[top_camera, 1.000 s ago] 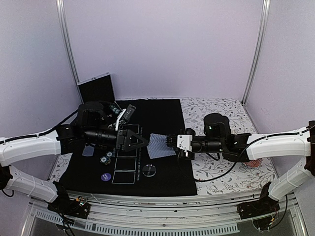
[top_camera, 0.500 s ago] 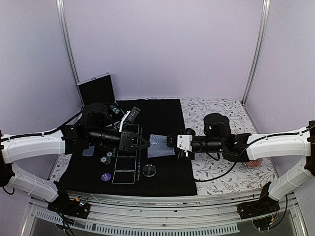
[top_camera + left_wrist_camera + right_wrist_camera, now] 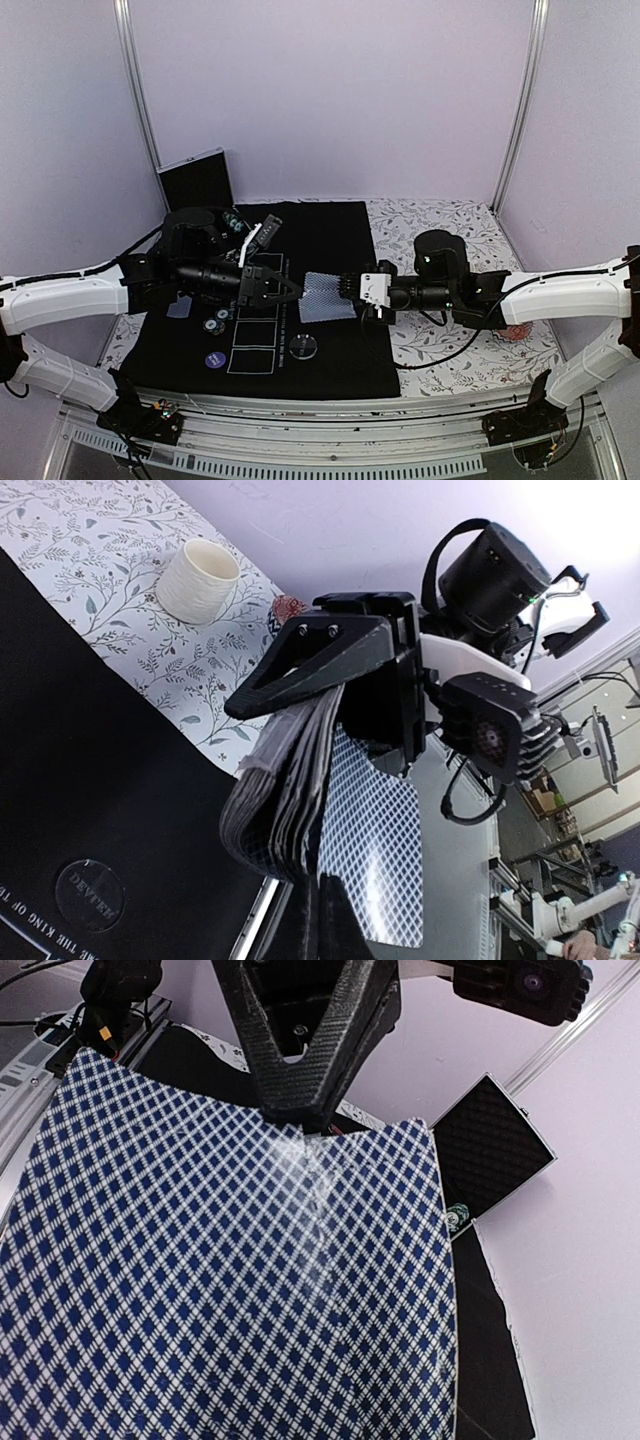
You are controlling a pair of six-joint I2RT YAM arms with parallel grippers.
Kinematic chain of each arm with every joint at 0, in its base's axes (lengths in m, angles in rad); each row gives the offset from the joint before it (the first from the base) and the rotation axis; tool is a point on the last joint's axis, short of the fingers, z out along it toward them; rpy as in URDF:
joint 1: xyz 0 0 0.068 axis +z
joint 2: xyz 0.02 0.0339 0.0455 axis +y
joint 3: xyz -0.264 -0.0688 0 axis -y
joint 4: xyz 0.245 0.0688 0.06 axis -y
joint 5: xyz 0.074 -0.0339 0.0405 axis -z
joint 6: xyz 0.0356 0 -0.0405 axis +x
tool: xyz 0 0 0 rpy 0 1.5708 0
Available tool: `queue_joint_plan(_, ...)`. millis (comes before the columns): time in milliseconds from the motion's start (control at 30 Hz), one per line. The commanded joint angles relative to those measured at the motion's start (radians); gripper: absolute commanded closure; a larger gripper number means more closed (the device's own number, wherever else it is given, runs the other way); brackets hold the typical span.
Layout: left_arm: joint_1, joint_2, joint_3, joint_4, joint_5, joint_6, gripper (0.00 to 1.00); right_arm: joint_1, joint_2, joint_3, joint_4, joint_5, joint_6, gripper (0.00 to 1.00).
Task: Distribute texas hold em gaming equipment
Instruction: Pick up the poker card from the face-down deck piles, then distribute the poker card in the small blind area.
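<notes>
The playing cards (image 3: 326, 297) with blue lattice backs hang as a deck above the black mat (image 3: 320, 235). My right gripper (image 3: 350, 287) is shut on the deck from the right. The left wrist view shows the deck (image 3: 285, 790) bowed and one card (image 3: 378, 850) fanned off it. My left gripper (image 3: 296, 293) is shut on that top card's edge. In the right wrist view the card back (image 3: 230, 1290) fills the picture, with the left gripper (image 3: 300, 1110) pinching its far edge. Striped chips (image 3: 215, 322), a purple-blue disc (image 3: 214, 360) and a clear disc (image 3: 304, 346) lie on the mat.
An open black case (image 3: 197, 178) stands at the mat's back left, with more chips (image 3: 457, 1217) beside it. A cream cup (image 3: 197, 578) and a small reddish dish (image 3: 288, 608) sit on the floral cloth (image 3: 450, 225) to the right.
My left gripper's jaws have gone from open to shut at the deck's left edge. The right gripper and the deck have stayed in place.
</notes>
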Motion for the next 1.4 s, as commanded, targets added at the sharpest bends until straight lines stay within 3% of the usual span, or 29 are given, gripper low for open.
queue_joint_plan(0,-0.009,-0.002,0.033,-0.030,-0.010,0.034,1.00,-0.006,-0.001,0.024,0.007,-0.019,0.020,0.56)
queue_joint_plan(800,0.018,-0.075,0.023,-0.004,0.057,0.041,1.00,-0.049,0.014,0.020,0.006,-0.041,0.050,0.57)
queue_joint_plan(1200,0.063,-0.223,-0.054,-0.176,0.063,0.010,1.00,-0.068,0.021,0.019,0.015,-0.041,0.052,0.57)
queue_joint_plan(1367,0.092,-0.236,-0.051,-0.449,-0.011,0.018,1.00,-0.070,0.004,0.012,0.009,-0.041,0.044,0.57)
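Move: Between the two hands, the face-down deck pile stands in the right gripper, its middle about 5 cm to the right of the left hand, 1 cm back and level; the left fingers are already shut on a card's edge there. From the right hand the deck lies some 3 cm left and 1 cm back, level. The clear dealer disc is on the mat about 24 cm below the left hand, 5 cm farther out, 0 cm sideways; the purple token lies 19 cm left, 3 cm farther out. Drawing the pinched poker card away from the deck, the left hand first stays put, then rises about 2.5 cm and goes off to its left and back, nearly 5 cm left in all, with fingers still shut. Meanwhile the right hand keeps its grip on the deck and eases about 2 cm forward, away from the card. ##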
